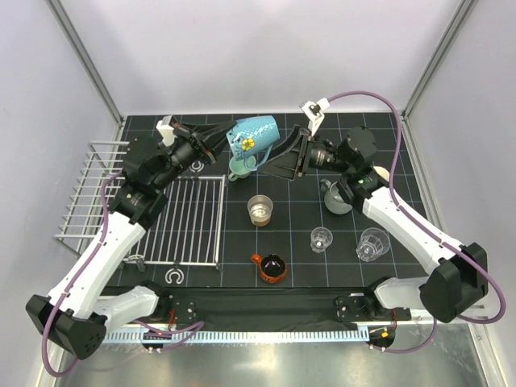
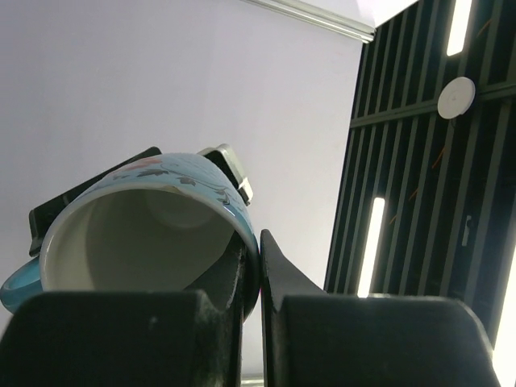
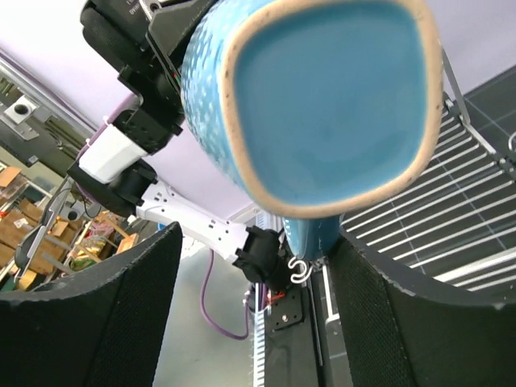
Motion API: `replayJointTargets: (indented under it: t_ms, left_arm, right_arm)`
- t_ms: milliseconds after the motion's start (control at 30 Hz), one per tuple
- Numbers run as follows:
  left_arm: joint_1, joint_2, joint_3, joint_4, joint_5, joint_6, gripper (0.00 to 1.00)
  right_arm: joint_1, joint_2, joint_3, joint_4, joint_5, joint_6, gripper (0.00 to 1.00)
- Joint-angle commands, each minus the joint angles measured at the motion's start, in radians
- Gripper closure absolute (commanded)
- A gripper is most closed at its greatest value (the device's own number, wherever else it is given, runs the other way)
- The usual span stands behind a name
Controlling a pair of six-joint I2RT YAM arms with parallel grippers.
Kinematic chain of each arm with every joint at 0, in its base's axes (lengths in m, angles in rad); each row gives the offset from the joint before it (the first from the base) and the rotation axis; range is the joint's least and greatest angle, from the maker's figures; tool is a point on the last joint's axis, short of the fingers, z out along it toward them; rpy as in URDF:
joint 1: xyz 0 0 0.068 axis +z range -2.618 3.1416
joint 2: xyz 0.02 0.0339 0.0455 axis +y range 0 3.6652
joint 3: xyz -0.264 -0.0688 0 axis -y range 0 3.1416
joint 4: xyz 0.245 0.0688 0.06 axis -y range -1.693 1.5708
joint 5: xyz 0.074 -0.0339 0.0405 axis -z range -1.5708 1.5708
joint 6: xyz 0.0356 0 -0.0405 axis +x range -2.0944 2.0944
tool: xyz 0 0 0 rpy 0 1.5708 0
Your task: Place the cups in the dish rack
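Observation:
My left gripper holds a blue cup with a cream inside up in the air at the back centre, tilted on its side. In the left wrist view its fingers pinch the cup's rim, one inside and one outside. My right gripper is open around the cup's base end; its wrist view shows the blue base and handle between the wide fingers, with a gap on the left. A mint green cup stands below. The dish rack is at the left.
On the mat stand a steel cup, an orange cup, two clear cups and a grey cup under the right arm. The rack's flat slatted part lies beside the left arm.

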Motion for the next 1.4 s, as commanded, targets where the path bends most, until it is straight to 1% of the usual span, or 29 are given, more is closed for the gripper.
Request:
replayJointTargets:
  t_ms: [0,167,333,500,533,600,633,667,700,800,833,867,933,967,1000,1033,1067,1100,1133,1233,1267,1300,1333,1367]
  left_arm:
    - [-0.004,-0.032,0.010,0.137,0.024,-0.305,1.00]
    - [-0.005,-0.044,-0.016,0.145,0.036,-0.319,1.00]
    - [-0.005,-0.051,-0.022,0.146,0.044,-0.314,1.00]
    - [-0.005,-0.067,-0.033,0.134,0.035,-0.314,1.00]
    - [-0.005,-0.070,-0.033,0.129,0.036,-0.310,1.00]
    - [-0.005,-0.071,-0.033,0.128,0.041,-0.302,1.00]
    - [-0.005,-0.072,-0.032,0.126,0.045,-0.299,1.00]
    - [-0.005,-0.069,-0.032,0.125,0.055,-0.285,1.00]
    - [-0.005,-0.069,-0.032,0.114,0.062,-0.279,1.00]
    - [-0.005,-0.078,-0.039,0.083,0.075,-0.258,1.00]
    - [-0.005,-0.083,-0.047,0.071,0.076,-0.252,0.95]
    - [-0.005,-0.098,-0.061,0.059,0.075,-0.245,0.76]
    - [-0.005,-0.115,-0.079,0.037,0.059,-0.216,0.48]
    - [-0.005,-0.136,-0.094,0.027,0.055,-0.207,0.26]
    - [-0.005,-0.147,-0.102,0.010,0.052,-0.186,0.17]
    - [-0.005,-0.159,-0.110,-0.024,0.050,-0.176,0.11]
    - [-0.005,-0.181,-0.127,-0.045,0.049,-0.166,0.02]
    - [-0.005,-0.195,-0.134,-0.047,0.042,-0.147,0.00]
    - [-0.005,-0.208,-0.144,-0.100,0.039,-0.140,0.00]
    - [-0.004,-0.268,-0.176,-0.162,0.013,-0.098,0.00]
    - [-0.004,-0.287,-0.176,-0.218,0.000,-0.083,0.00]
    - [-0.001,-0.314,-0.171,-0.249,-0.014,-0.061,0.00]
    - [0.001,-0.328,-0.158,-0.272,-0.045,-0.014,0.00]
    - [0.004,-0.337,-0.147,-0.318,-0.053,0.020,0.00]
  right_arm:
    - [0.025,0.012,0.058,0.117,0.016,0.014,0.28]
    - [0.052,0.069,0.106,0.126,0.011,0.020,0.36]
    - [0.058,0.090,0.121,0.132,0.010,0.025,0.42]
    - [0.059,0.096,0.114,0.158,0.010,0.046,0.54]
    - [0.059,0.096,0.112,0.167,0.008,0.053,0.61]
    - [0.059,0.101,0.114,0.193,0.010,0.080,0.72]
    - [0.058,0.104,0.114,0.198,0.010,0.088,0.80]
    - [0.058,0.106,0.118,0.196,0.013,0.095,0.93]
    - [0.058,0.106,0.120,0.193,0.014,0.105,0.96]
    - [0.059,0.089,0.112,0.158,0.048,0.090,0.96]
    - [0.059,0.069,0.105,0.141,0.059,0.079,0.96]
    - [0.059,0.058,0.100,0.102,0.071,0.067,0.96]
    - [0.059,0.026,0.097,0.059,0.098,0.025,0.96]
    - [0.061,0.014,0.097,0.002,0.109,0.005,0.96]
    - [0.061,0.000,0.094,-0.027,0.121,-0.013,0.96]
    - [0.061,-0.011,0.088,-0.064,0.144,-0.039,0.96]
    - [0.059,-0.037,0.083,-0.087,0.154,-0.050,0.96]
    - [0.061,-0.045,0.083,-0.113,0.164,-0.065,0.96]
    - [0.059,-0.055,0.086,-0.170,0.183,-0.096,0.96]
    - [0.061,-0.080,0.103,-0.283,0.248,-0.162,0.96]
    - [0.061,-0.082,0.112,-0.369,0.264,-0.211,0.96]
    - [0.061,-0.079,0.121,-0.412,0.278,-0.239,0.96]
    - [0.062,-0.077,0.141,-0.499,0.313,-0.265,0.96]
    - [0.062,-0.071,0.150,-0.533,0.331,-0.307,0.96]
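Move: The blue cup, its rim still pinched in the left hand, has its middle about 4 cm to the right of that hand, level with it fore and aft, and some 4 cm below it. From the open right hand the blue cup's middle is roughly 5 cm ahead, 4 cm left and 4 cm higher, with the handle by its fingertips. On the table some 35 cm below the right hand, the silver cup stands about 4 cm ahead and 2 cm left, the green cup about 22 cm ahead and 8 cm left. The right hand eases about 2.5 cm left so that its open fingers come around the handle of the blue cup, and closes them to pinch it, while the left keeps its hold on the rim and drifts only a little back. Once the right has shut, the left opens wide, lets go of the rim and draws off back, down and to its left, about 5 cm back in this pull-away, as the right takes the blue cup some 2.5 cm to the right and slightly down, turning about 15 degrees clockwise. ##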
